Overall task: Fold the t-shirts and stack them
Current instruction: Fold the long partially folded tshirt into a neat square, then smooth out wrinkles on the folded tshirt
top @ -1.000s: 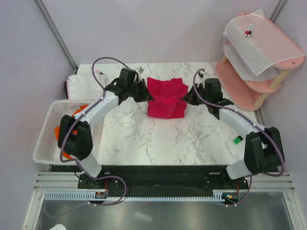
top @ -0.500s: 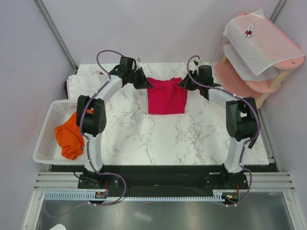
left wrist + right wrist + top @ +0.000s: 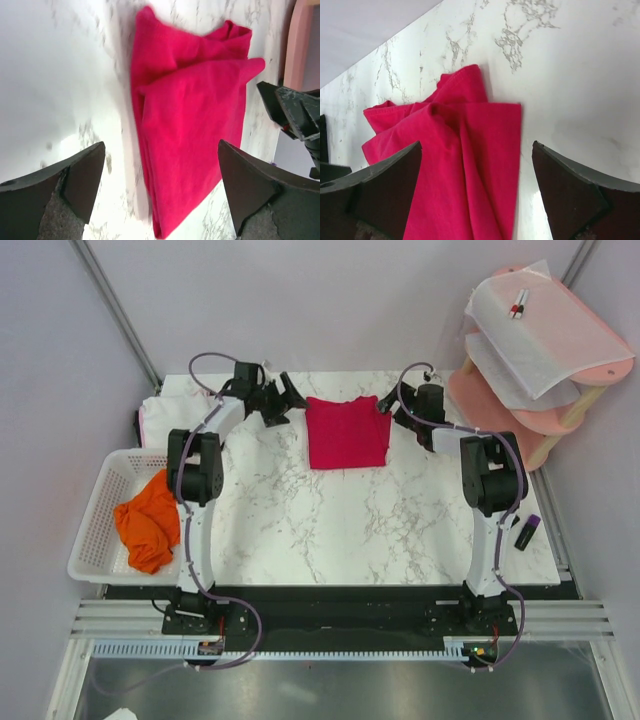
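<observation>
The crimson-red t-shirt (image 3: 347, 432) lies folded in a flat rectangle at the back middle of the marble table (image 3: 340, 530). My left gripper (image 3: 287, 401) stands open just off its left edge, and my right gripper (image 3: 389, 409) stands open just off its right edge; neither holds cloth. In the left wrist view the red t-shirt (image 3: 195, 115) lies ahead of the open left gripper (image 3: 160, 144). The right wrist view shows the red t-shirt (image 3: 460, 165) between and beyond the spread fingers of the right gripper (image 3: 476, 145). An orange t-shirt (image 3: 147, 520) lies in the basket. A white t-shirt (image 3: 165, 416) lies at the back left.
A white mesh basket (image 3: 98, 502) sits at the table's left edge. A pink three-tier shelf (image 3: 520, 415) draped with thin white sheets stands at the back right. A small dark purple object (image 3: 527, 532) lies near the right edge.
Both grippers opened and let go of the red t-shirt, then drew back a little to its sides. The shirt now lies flatter and farther back.
</observation>
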Available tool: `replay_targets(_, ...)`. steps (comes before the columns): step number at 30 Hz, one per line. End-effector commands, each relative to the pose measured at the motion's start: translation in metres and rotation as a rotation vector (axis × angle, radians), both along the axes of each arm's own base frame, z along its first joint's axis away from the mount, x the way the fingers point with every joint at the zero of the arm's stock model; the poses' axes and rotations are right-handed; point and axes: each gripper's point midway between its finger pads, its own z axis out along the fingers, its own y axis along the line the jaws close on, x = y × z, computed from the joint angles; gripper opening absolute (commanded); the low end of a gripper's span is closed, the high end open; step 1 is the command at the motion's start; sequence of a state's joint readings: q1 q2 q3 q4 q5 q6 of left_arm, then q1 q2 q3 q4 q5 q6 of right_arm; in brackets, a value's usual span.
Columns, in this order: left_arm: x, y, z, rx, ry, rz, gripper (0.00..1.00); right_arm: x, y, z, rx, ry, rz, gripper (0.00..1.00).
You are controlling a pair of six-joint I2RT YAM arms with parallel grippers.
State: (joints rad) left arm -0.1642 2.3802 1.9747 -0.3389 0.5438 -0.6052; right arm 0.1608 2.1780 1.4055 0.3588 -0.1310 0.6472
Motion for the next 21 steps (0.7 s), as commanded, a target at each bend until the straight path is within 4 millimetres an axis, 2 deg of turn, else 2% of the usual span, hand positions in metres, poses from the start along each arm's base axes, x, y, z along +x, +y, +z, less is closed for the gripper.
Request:
replay_targets(1,-0.019,-0.002,0.074,-0.022,-0.227,-0.01,1.0,-0.01,-0.008,0.078,0.003,-0.188,-0.043,0.98)
replay_targets(4,-0.048,-0.005,0.082,-0.072,-0.255,-0.028,1.0,-0.027,-0.003,0.074,0.01,-0.16,-0.002,0.98)
replay_targets(7,-0.067,-0.011,0.069,-0.077,-0.225,-0.042,0.99,-0.033,0.002,0.058,0.01,-0.11,0.036,0.98)
replay_targets(11,-0.085,-0.019,0.041,-0.059,-0.157,-0.055,0.98,-0.035,0.008,0.031,0.018,-0.045,0.064,0.98)
replay_targets(15,-0.096,-0.024,0.022,-0.06,-0.108,-0.069,0.96,-0.027,0.016,0.007,0.025,-0.012,0.096,0.98)
replay_targets(21,-0.106,-0.026,0.009,-0.046,-0.09,-0.085,0.95,-0.007,0.023,0.007,0.041,-0.06,0.114,0.89)
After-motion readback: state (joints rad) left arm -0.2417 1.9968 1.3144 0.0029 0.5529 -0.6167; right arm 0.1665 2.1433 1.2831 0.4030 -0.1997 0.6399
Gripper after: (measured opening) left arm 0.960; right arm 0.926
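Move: The folded t-shirt's near-left corner lies some 15 cm back from the left hand, about 3 cm to its right and 5 cm below; the t-shirt's middle is 13 cm to that hand's right and 4 cm back. The white cloth stack stands about 31 cm to the left hand's left, level with it. From the right hand, the t-shirt's middle is roughly 10 cm left, 3 cm back and 5 cm below. Towards the t-shirt's near-left corner, the left hand draws back about 11 cm beside the left edge, drifting slightly right and arching some 4 cm up before sinking again. The right hand backs off about 3 cm, lifting over 4 cm, then comes down towards the t-shirt's right edge, ending 2 cm lower than it began. Both grippers stay wide open; no contact can be seen. ##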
